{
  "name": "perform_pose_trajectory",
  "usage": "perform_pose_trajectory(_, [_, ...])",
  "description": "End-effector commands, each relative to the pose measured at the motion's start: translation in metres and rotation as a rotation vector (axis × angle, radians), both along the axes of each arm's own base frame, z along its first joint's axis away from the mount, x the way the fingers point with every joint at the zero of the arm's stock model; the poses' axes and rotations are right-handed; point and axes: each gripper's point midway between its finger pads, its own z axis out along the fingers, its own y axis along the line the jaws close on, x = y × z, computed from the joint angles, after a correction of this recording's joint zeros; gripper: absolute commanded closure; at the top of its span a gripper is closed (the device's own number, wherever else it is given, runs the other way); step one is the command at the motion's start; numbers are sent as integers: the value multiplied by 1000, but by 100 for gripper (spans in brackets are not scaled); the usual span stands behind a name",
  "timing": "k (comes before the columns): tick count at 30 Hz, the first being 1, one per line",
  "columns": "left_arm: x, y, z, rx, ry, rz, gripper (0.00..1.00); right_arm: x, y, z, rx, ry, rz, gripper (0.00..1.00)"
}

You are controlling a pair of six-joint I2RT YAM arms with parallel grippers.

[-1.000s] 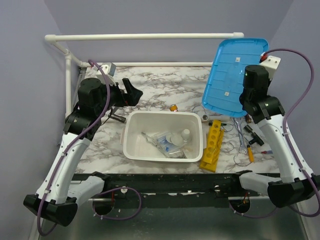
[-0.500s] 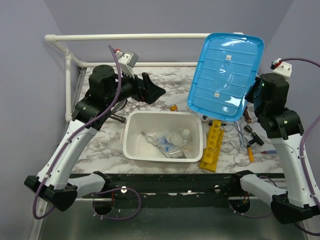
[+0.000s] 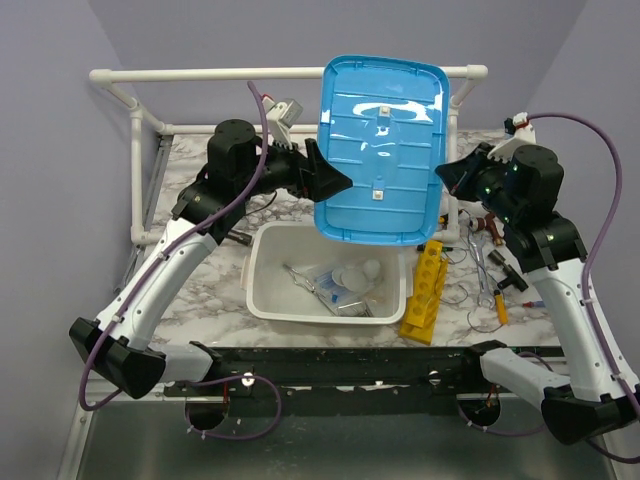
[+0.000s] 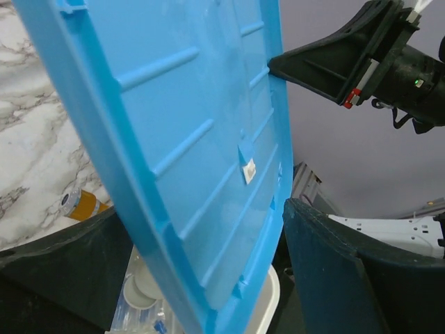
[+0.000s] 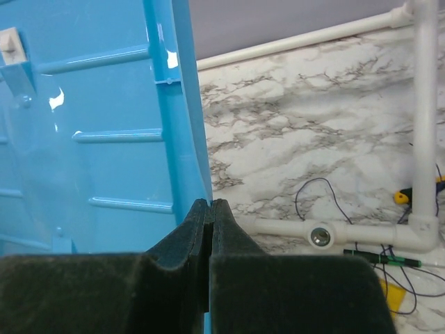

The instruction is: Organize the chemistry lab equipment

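The flat blue lid [image 3: 380, 150] hangs almost upright over the white tub [image 3: 262, 270], and my right gripper [image 3: 445, 172] is shut on its right rim. In the right wrist view the pads [image 5: 210, 203] pinch the lid's edge [image 5: 182, 139]. My left gripper [image 3: 330, 180] is open, and the lid's left edge [image 4: 195, 139] stands between its spread fingers [image 4: 198, 212] without being clamped. Glassware and small items [image 3: 340, 280] lie in the tub. The yellow rack [image 3: 425, 290] lies right of the tub. Metal tongs [image 3: 480, 270] and thin sticks [image 3: 500, 305] lie further right.
A white pipe frame [image 3: 200, 74] borders the back and left of the marble table, with a lower pipe [image 5: 361, 233] near the right arm. An orange vial [image 4: 80, 204] lies behind the tub. Thin wires trail among the right-side items.
My right arm swung the lid left from the back right corner to over the tub. My left arm rose and reached right until its open fingers straddle the lid's left edge.
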Motion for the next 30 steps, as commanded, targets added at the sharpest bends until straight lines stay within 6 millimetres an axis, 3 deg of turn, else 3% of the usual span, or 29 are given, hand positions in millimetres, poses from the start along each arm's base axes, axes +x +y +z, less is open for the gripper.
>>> perform_pose_trajectory(1, [-11,-11,26,-92,-45,-87,31,-1,25,21,79,-95,129,99])
perform_pose_trajectory(4, [-13,-14,22,-114,-26,-110,60,-1,29,15,96,-78,145,99])
perform_pose_trajectory(8, [-12,-12,16,-95,-28,-94,90,2,34,7,111,-61,161,99])
perform_pose_trajectory(10, [-12,-7,18,-68,-75,-83,100,4,34,3,111,-45,159,98])
perform_pose_trajectory(11, [-13,-3,22,-48,-110,-65,100,3,35,3,114,-41,166,86])
perform_pose_trajectory(12, [-12,3,26,-18,-155,-47,100,2,37,4,118,-35,177,61])
perform_pose_trajectory(13, [-12,10,31,10,-202,-13,100,-1,42,9,131,-38,207,45])
perform_pose_trajectory(14, [-12,18,37,58,-265,20,100,-4,47,15,147,-45,237,36])
perform_pose_trajectory(16, [-15,35,48,165,-407,102,100,-13,57,31,188,-43,301,29])
perform_pose_trajectory(19, [-17,61,56,296,-554,209,100,-20,66,43,242,-4,346,3])
perform_pose_trajectory(24, [-7,105,50,500,-688,385,100,-32,82,70,397,-46,440,0])
perform_pose_trajectory(27, [-3,123,37,626,-754,469,100,-27,74,81,544,-43,337,0])
perform_pose_trajectory(30, [-3,136,26,739,-806,531,100,-34,73,101,655,-102,355,0])
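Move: My right hand already holds the blue lid by its right edge; the lid's middle is some 12 cm to that hand's left, roughly 3 cm ahead and a little higher. From my open left hand, whose fingers straddle the lid's left edge, that middle is about 11 cm right, 3 cm ahead and 3 cm up. The white bin sits roughly 33 cm below the left hand and 8 cm back, neither left nor right; the orange bottle is about 10 cm ahead, 6 cm right and 36 cm below. I pass the lid across in the air: my left fingers close and pinch its left edge, and only then do my right fingers spring wide open and let go. My left hand then carries it about 10 cm left and 5 cm up, turning some 50 degrees so its fingers swing from right towards forward. My right hand goes about 7 cm left and 6 cm up, turning counter-clockwise. ##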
